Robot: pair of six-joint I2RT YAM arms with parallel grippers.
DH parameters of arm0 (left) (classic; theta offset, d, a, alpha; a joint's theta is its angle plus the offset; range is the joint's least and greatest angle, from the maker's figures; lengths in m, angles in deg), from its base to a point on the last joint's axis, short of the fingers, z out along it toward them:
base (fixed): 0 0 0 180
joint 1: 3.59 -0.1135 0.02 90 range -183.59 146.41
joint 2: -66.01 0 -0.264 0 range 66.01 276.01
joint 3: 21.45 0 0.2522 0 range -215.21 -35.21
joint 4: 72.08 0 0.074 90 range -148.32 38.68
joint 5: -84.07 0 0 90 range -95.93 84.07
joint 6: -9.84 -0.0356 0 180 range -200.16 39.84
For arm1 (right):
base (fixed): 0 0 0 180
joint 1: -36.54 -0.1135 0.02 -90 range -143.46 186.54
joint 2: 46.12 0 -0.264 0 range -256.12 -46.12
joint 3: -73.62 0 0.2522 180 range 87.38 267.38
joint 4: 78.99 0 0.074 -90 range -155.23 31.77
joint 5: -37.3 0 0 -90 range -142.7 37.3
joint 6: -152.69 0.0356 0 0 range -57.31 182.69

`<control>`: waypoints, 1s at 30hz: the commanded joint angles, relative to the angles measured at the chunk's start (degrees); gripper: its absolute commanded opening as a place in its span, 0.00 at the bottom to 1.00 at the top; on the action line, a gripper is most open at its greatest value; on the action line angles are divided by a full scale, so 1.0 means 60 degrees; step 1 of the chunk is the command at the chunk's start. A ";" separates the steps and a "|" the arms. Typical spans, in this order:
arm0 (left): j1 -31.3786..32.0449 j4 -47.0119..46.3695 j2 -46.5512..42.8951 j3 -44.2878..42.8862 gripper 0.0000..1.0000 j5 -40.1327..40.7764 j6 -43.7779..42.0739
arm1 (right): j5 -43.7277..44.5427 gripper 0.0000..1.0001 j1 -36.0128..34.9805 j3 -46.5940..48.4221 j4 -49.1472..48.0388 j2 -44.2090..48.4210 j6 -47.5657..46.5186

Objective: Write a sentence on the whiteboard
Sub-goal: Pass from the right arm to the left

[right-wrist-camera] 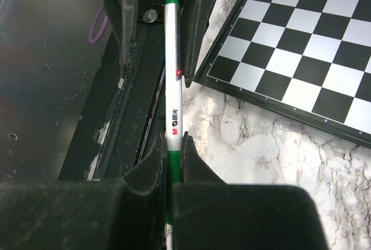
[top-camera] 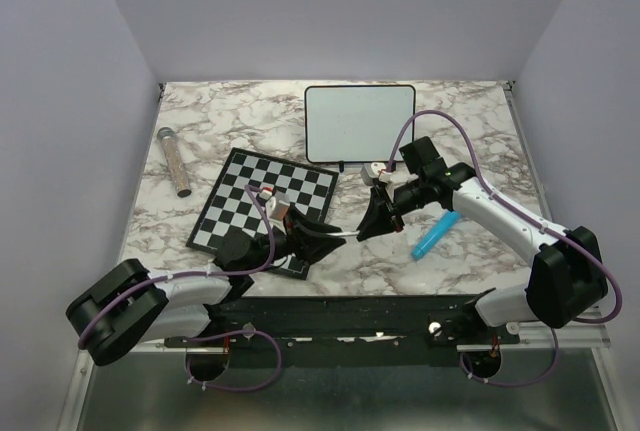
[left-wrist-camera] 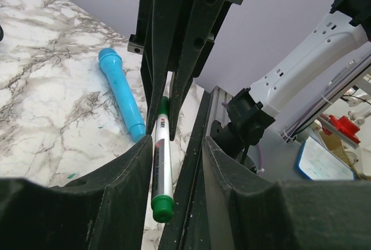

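Note:
The whiteboard lies at the back middle of the marble table; its face is blank and no sentence shows on it. A white marker with green ends hangs between the two grippers, above the table near the front. My right gripper is shut on the marker where white meets green. The marker's other end reaches between the fingers of my left gripper, which stand apart, the marker lying along one finger. From above, the left gripper and the right gripper meet tip to tip.
A black-and-white chessboard lies left of centre, with the left arm over its near corner. A blue tube lies right of the grippers. A grey speckled cylinder lies far left. A black rail runs along the near edge.

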 commanded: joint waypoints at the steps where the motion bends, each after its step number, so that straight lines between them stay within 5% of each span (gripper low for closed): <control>1: 0.0043 -0.0069 -0.0341 -0.0200 0.45 0.0106 -0.0237 | -0.0147 0.01 -0.0053 -0.0149 -0.0214 0.0041 0.0102; 24: 0.0029 0.3521 -0.1161 -0.1152 0.26 -0.0289 -0.1570 | -0.0118 0.01 -0.0127 -0.0119 -0.0038 -0.0076 -0.0118; 30: 0.0029 0.4210 -0.1236 -0.1401 0.07 -0.0596 -0.1805 | -0.0088 0.01 -0.0141 -0.0105 0.0020 -0.0076 -0.0162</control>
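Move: The marker, gripped at its other end by the right hand, already reaches between the left hand's open fingers; its middle is about 4 cm to that hand's right, 2 cm ahead and level. The chessboard's middle lies some 19 cm left, 13 cm ahead and 16 cm below the left hand, the blue flashlight about 28 cm right and 11 cm ahead on the same table. From the right hand, the marker's middle is 4 cm left, 1 cm back and 1 cm below. Easing about 1 cm forward, the left fingers close on the marker's free end; the right keeps its grip. ##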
